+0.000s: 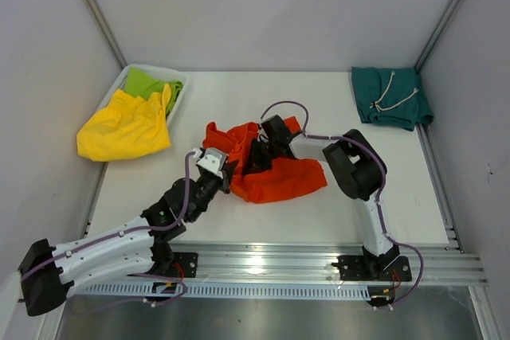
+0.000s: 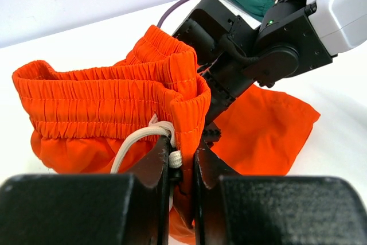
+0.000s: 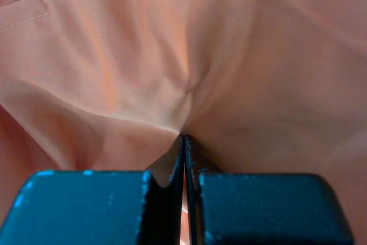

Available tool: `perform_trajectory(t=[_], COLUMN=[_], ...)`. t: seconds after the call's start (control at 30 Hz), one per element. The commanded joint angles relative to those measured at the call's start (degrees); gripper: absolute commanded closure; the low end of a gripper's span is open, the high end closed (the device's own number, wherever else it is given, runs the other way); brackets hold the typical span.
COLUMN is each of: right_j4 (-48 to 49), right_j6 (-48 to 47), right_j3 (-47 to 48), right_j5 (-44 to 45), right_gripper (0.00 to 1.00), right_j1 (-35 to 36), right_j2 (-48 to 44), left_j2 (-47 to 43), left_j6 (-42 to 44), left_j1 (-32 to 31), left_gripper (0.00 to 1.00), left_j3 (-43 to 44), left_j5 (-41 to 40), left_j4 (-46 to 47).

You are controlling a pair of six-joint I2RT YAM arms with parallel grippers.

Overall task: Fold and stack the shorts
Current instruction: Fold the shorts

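Note:
The bright orange shorts [image 1: 288,179] lie bunched in the middle of the white table [image 1: 239,97]. My left gripper [image 1: 229,171] is shut on their elastic waistband [image 2: 109,104], pinching the hem and the white drawstring [image 2: 135,139] between the jaws [image 2: 183,152]. My right gripper [image 1: 253,161] reaches into the shorts from the right and is shut on a pucker of orange cloth [image 3: 114,55], fingertips [image 3: 183,137] pressed together. The waistband stands raised between both grippers. The teal shorts [image 1: 390,97] lie folded at the far right corner, drawstrings on top.
A yellow pair [image 1: 123,127] drapes over the near edge of a white bin [image 1: 119,85] at the far left, with a lime-green pair [image 1: 151,85] inside. Grey walls enclose the table on both sides. A metal rail [image 1: 279,264] runs along the near edge.

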Motion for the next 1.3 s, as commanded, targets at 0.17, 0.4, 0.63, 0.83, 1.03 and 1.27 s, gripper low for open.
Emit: perform_trajectory(t=[0.17, 0.4, 0.63, 0.83, 1.03, 1.27], right_j4=[-5.3, -3.5, -7.9, -10.4, -10.9, -13.0], right_j6=[-1.2, 0.1, -1.5, -1.9, -2.5, -4.9], right_j3=[-0.1, -0.5, 4.4, 6.3, 5.4, 1.1], right_j5=[6.7, 5.7, 6.0, 6.4, 6.6, 7.9], right_gripper=[0.96, 0.93, 0.72, 0.66, 0.62, 0.6], right_j1=[4.0, 3.7, 0.9, -1.5, -4.3, -9.9], right_j2=[3.5, 1.8, -2.8, -6.8, -11.7, -18.0], left_j2=[6.5, 8.5, 7.2, 5.5, 4.4, 3.7], left_j6=[7.4, 9.8, 10.5, 10.7, 10.7, 10.4], left_j1=[-3.4, -4.3, -4.3, -4.3, -4.3, -4.3], left_gripper=[1.0, 1.0, 1.0, 1.0, 1.0, 1.0], left_j3=[5.8, 6.8, 6.2, 6.2, 5.7, 5.4], left_j5=[4.3, 4.3, 2.8, 1.1, -0.1, -0.6], left_j4=[6.0, 8.0, 8.4, 7.7, 6.7, 6.7])
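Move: The right fingertips, almost shut, are down at table level on a pucker of the orange shorts. The spread leg's middle lies about 10 cm to their right, level with them, and its far corner some 16 cm ahead and 15 cm right. The bunched waistband, with its drawstring, is in the left gripper, roughly 5 cm back, 4 cm left and 20 cm above. From the left hand, the spread leg is about 7 cm ahead, 14 cm right and 20 cm below. The right fingers let go of the pinched cloth: after easing about 2 cm left and back they open, then pull up some 9 cm while going right and forward over the shorts towards the far corner, turning about 10 degrees clockwise. The left hand keeps its grip on the waistband, shifting nearly 4 cm right with a small dip, then rising and easing back a little. ##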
